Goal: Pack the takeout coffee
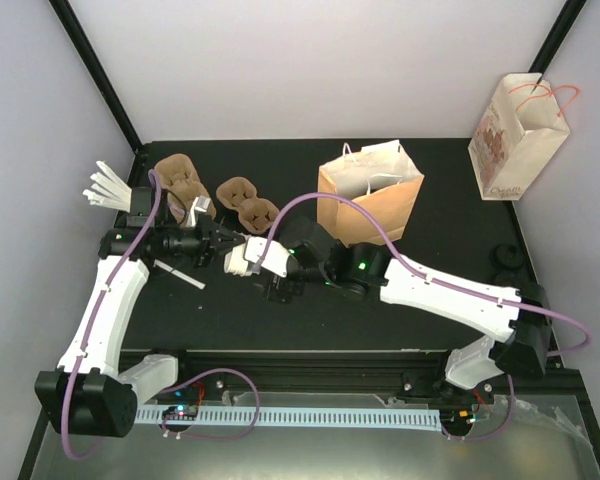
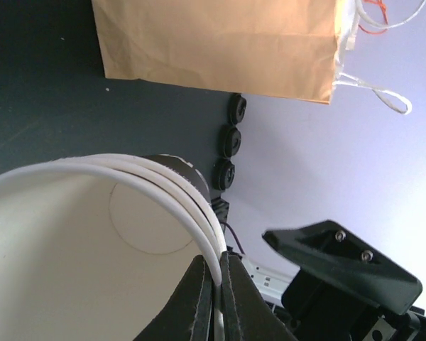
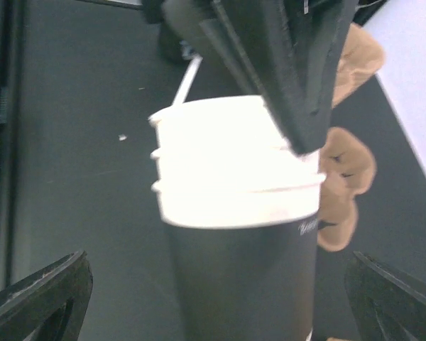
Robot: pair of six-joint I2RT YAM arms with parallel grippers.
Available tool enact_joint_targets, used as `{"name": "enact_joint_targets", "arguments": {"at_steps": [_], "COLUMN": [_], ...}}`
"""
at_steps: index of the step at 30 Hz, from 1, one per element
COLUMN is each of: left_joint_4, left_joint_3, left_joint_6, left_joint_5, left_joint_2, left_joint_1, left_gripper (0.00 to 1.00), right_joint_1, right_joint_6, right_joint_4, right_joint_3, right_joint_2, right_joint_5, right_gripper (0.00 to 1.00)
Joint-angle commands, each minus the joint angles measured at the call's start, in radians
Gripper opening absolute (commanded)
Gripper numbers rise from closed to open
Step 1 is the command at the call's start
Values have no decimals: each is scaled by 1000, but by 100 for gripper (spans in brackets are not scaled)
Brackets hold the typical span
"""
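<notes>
The takeout coffee (image 3: 234, 177) is a nested stack of white paper cups with three rims showing and a black lower part. It hangs just above the black table in the middle (image 1: 242, 258). My left gripper (image 2: 219, 284) is shut on the stacked rims (image 2: 128, 170), pinching them at one side; its black fingers (image 3: 298, 106) reach in from the top of the right wrist view. My right gripper (image 3: 220, 298) is open. Its fingers stand wide on either side of the black lower part, apart from it.
A brown paper bag (image 1: 370, 195) with white handles stands open behind the arms. Brown cup carriers (image 1: 180, 180) (image 1: 245, 200) and white stirrers (image 1: 105, 185) lie at the back left, one stirrer (image 1: 180, 273) loose. Small black round pieces (image 1: 505, 260) sit at the right edge. A patterned bag (image 1: 515, 135) is beyond it.
</notes>
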Motion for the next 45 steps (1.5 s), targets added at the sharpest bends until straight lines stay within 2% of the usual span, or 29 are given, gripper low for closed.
{"name": "enact_joint_targets", "arguments": {"at_steps": [1, 4, 10, 14, 17, 20, 23, 30, 36, 42, 45], "left_joint_4": [-113, -167, -267, -297, -298, -322, -350, -460, -569, -622, -667], "left_joint_3": [103, 132, 179, 183, 205, 235, 254, 297, 357, 385, 391], "left_joint_6": [62, 97, 165, 172, 164, 173, 194, 283, 386, 435, 462], "left_joint_5": [63, 88, 136, 183, 203, 211, 212, 174, 137, 109, 31], "left_joint_2": [28, 47, 59, 62, 66, 79, 86, 123, 169, 197, 203], "left_joint_1": [-22, -23, -24, -24, -24, -24, -23, -1, 43, 79, 102], "left_gripper": [2, 2, 2, 2, 2, 2, 2, 2, 1, 1, 2], "right_joint_1": [-2, -4, -37, -47, -52, -70, -84, -112, -121, -138, -146], "right_joint_6": [-65, -123, -76, -119, -147, -145, -137, -161, -219, -230, -235], "right_joint_4": [92, 106, 26, 23, 14, -17, -38, -1, 3, -11, -29], "right_joint_3": [53, 24, 54, -5, -52, -72, -95, -247, -387, -449, -463], "right_joint_2": [58, 58, 114, 97, 79, 68, 53, -75, -192, -267, -282], "right_joint_5": [192, 134, 132, 80, 42, 4, 1, 3, 3, -1, 10], "right_gripper": [100, 100, 100, 99, 95, 84, 80, 76, 76, 76, 76]}}
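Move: My left hand already pinches the rims of the nested cups. The outermost one, which I want, has its middle about 7 cm right of that hand, 3 cm back and 5 cm below. From my open right hand it lies some 5 cm ahead, 1 cm left and 8 cm below. The two-cup carrier sits on the table roughly 25 cm ahead and 7 cm left of my right hand, the open paper bag about 23 cm ahead and 21 cm right. I bring my right hand forward and down over the sleeve of the outermost cup while my left hand lifts and draws back, still pinching the rims. I close my right fingers partway on that cup, ease it right and up against the left hand's hold, then sweep right and down about 8 cm as my left hand swings back a little leftward. ##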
